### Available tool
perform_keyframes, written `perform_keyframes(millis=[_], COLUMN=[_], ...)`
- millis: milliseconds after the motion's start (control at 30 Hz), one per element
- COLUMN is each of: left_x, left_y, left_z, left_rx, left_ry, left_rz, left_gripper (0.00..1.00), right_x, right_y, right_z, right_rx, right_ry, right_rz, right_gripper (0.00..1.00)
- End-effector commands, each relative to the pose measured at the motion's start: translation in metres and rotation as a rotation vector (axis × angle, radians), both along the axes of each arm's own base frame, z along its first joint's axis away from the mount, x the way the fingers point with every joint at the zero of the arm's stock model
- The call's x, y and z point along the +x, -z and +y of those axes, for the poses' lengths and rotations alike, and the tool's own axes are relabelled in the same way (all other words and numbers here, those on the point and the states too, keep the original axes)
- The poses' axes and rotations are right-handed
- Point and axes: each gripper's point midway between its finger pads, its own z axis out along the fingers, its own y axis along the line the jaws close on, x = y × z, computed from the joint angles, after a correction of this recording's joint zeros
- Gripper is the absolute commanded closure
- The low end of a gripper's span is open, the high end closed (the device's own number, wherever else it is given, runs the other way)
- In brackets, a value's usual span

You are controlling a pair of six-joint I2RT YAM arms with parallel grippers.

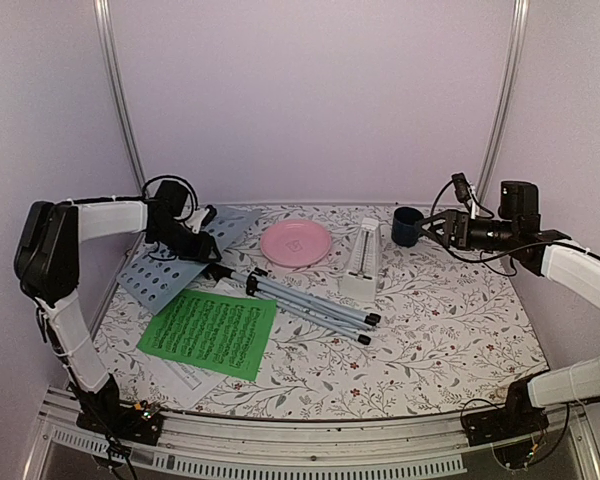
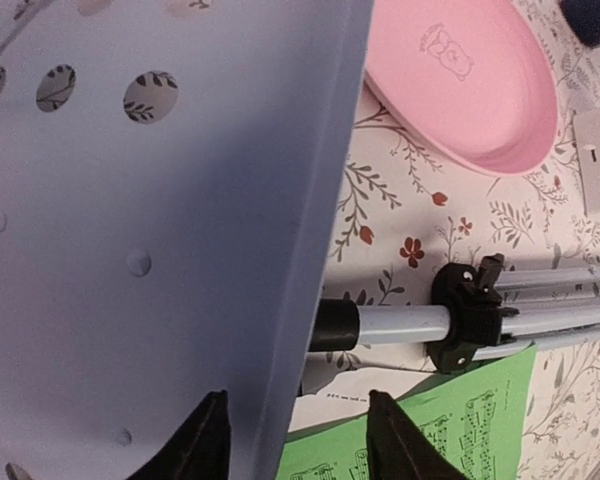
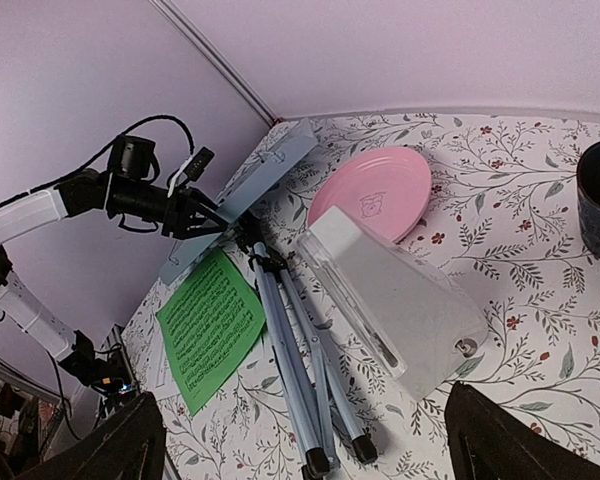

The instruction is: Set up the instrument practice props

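The pale grey-blue music stand [image 1: 170, 272] lies flat on the table, its folded tripod legs [image 1: 310, 305] pointing right. My left gripper [image 1: 206, 245] straddles the right edge of the perforated desk [image 2: 160, 200]. One finger [image 2: 195, 445] sits over the panel. The other finger [image 2: 400, 445] stands apart from the edge, with a gap showing. The green music sheet [image 1: 210, 332] lies in front of the stand on top of the white music sheet [image 1: 185, 378]. The white metronome [image 1: 363, 262] stands right of centre. My right gripper [image 1: 432, 226] hovers wide open, above and to the right of the metronome [image 3: 390, 300].
A pink plate [image 1: 296, 243] lies behind the stand's legs, left of the metronome. A dark blue mug [image 1: 407, 226] stands at the back right, close to my right gripper. The stand's black leg clamp [image 2: 470, 315] sits just right of the desk.
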Motion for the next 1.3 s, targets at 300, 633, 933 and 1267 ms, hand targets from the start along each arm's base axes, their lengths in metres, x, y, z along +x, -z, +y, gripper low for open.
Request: perform_keyframes(millis=[300,633,933,1267], left_x=[0.002,0.016,0.016,-0.024], left_y=[0.008,-0.053,-0.136,-0.272], left_z=[-0.014,-0.011,-0.017,-0.042], left_rx=[0.169,0.224,0.382,0.506], left_ry=[0.057,0.044,0.071,0.105], left_rz=[-0.031,-0.197,-0.404,-0.813], left_gripper=[0.84,1.0,1.0,1.0], right_x=[-0.002,-0.007,-0.015,-0.02], right_y=[0.008,-0.004,-0.016,-0.032], right_z=[0.002,0.001,-0.002,-0.003], right_rx=[0.01,0.015,0.018,0.036], right_ry=[-0.019,-0.012,-0.001,0.002], right_rz=[0.002,-0.027,-0.053,-0.089], right_gripper=[0.01,0.01,0.01,0.01])
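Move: Between the left hand's half-open fingers runs the right-hand edge of the grey perforated panel, no more than about 1 cm off. The tripod's black collar is about 9 cm to the hand's right, 1 cm back and 5 cm lower. On the table some 8 cm below, the pink plate is 20 cm right and 9 ahead, the green sheet about 16 cm straight back. From the right hand, that edge is roughly 50 cm left, 9 ahead and 17 lower. Closing from half open, the left fingers pinch the panel's right-hand edge while the hand settles about 1 cm and rolls its left side up. Once shut, they keep their grip and lift, slowly then faster, some 14 cm straight off the table, drifting a little right and back late on as the fingertips swing up and forward about 20 degrees. ##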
